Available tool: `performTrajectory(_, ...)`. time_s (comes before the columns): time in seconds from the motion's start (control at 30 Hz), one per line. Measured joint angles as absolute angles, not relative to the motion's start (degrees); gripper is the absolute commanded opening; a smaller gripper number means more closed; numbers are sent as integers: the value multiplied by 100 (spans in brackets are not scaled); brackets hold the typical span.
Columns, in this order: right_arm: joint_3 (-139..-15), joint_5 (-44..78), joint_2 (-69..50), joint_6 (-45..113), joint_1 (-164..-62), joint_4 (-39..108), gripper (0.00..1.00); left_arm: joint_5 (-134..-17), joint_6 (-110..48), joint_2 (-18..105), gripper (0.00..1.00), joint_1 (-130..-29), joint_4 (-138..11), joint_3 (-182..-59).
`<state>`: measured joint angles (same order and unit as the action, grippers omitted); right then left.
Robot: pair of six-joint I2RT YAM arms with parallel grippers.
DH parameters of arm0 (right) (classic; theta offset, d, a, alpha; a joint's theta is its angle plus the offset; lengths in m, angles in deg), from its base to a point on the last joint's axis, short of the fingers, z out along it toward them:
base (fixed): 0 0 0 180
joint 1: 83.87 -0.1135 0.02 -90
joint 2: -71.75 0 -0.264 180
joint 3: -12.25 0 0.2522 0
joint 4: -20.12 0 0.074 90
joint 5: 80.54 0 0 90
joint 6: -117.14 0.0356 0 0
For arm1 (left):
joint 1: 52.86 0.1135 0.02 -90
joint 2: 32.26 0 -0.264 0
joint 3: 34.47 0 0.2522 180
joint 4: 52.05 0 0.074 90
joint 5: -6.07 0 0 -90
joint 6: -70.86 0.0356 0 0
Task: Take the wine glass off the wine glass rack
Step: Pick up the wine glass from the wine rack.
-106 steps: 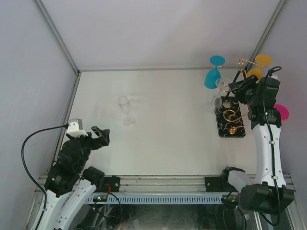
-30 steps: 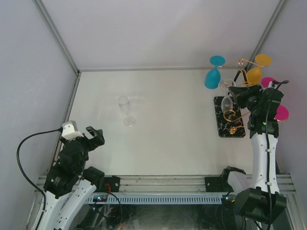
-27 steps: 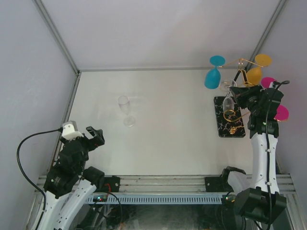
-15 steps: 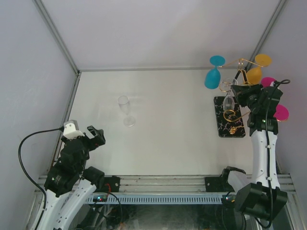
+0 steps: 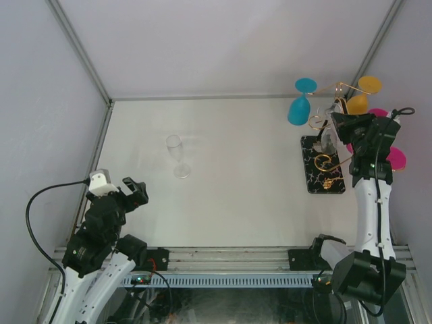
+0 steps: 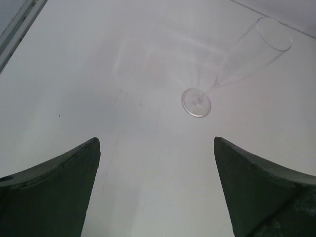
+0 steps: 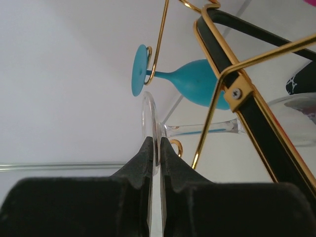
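The wine glass rack [image 5: 322, 177], gold wire arms on a black marbled base, stands at the right. A clear wine glass [image 7: 202, 129] hangs upside down among its arms, its stem crossing a gold wire [image 7: 210, 121]. My right gripper [image 7: 155, 143] is shut on the thin edge of the glass's round foot [image 7: 149, 123]; in the top view that gripper [image 5: 335, 123] sits high beside the rack's upper arms. Near the table's left front corner my left gripper [image 5: 135, 191] hangs open, its fingers [image 6: 74, 168] wide apart over bare table.
A teal glass [image 5: 298, 108], a yellow glass [image 5: 361, 94] and a pink glass [image 5: 397, 159] hang on the rack close round my right gripper. A clear flute [image 5: 177, 156] stands alone left of the middle, also ahead of my left gripper [image 6: 237, 54]. Grey walls close the back and sides.
My right gripper has crept toward the back right with the clear glass's foot between its fingers. The left arm has shifted slightly to the left.
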<state>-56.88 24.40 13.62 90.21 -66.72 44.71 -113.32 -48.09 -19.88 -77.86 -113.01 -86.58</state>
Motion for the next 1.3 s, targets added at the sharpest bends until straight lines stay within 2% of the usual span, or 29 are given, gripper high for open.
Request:
performTrajectory(0.27, -6320, 3140, 781, 8837, -6869, 4450, 0, -11330, -4809, -1988, 100, -7786, -11301, -8658)
performTrajectory(1.0, -6890, 4171, 748, 7934, -7448, 5169, 0, -11332, -4809, -1988, 100, -7786, -11301, -8658)
performTrajectory(1.3, -6919, 4453, 781, 7432, -8342, 5440, 0, -11332, -4809, -1977, 100, -7786, -11301, -8658)
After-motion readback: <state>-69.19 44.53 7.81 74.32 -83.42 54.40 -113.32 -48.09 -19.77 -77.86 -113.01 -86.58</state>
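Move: The right hand already holds the clear wine glass by its foot. The upside-down glass has its middle some 9 cm below the hand, about 2 cm ahead and 2 cm left. Its empty wire hook is about 5 cm left, 1 cm back and slightly lower. The blue glass hangs 8 cm left and 9 cm ahead, the orange glass 10 cm right and 8 cm ahead. From the left hand, the clear glass lies roughly 55 cm right, 20 cm ahead and nearly level. Keeping its pinch on the clear glass's foot, the right hand first eases forward and up about 2 cm, then swings left out of the rack and past the near side of the blue glass, some 15 cm in all. It draws back about 5 cm on the way, rises slightly more and turns about 40 degrees counter-clockwise; the fingers stay shut. ##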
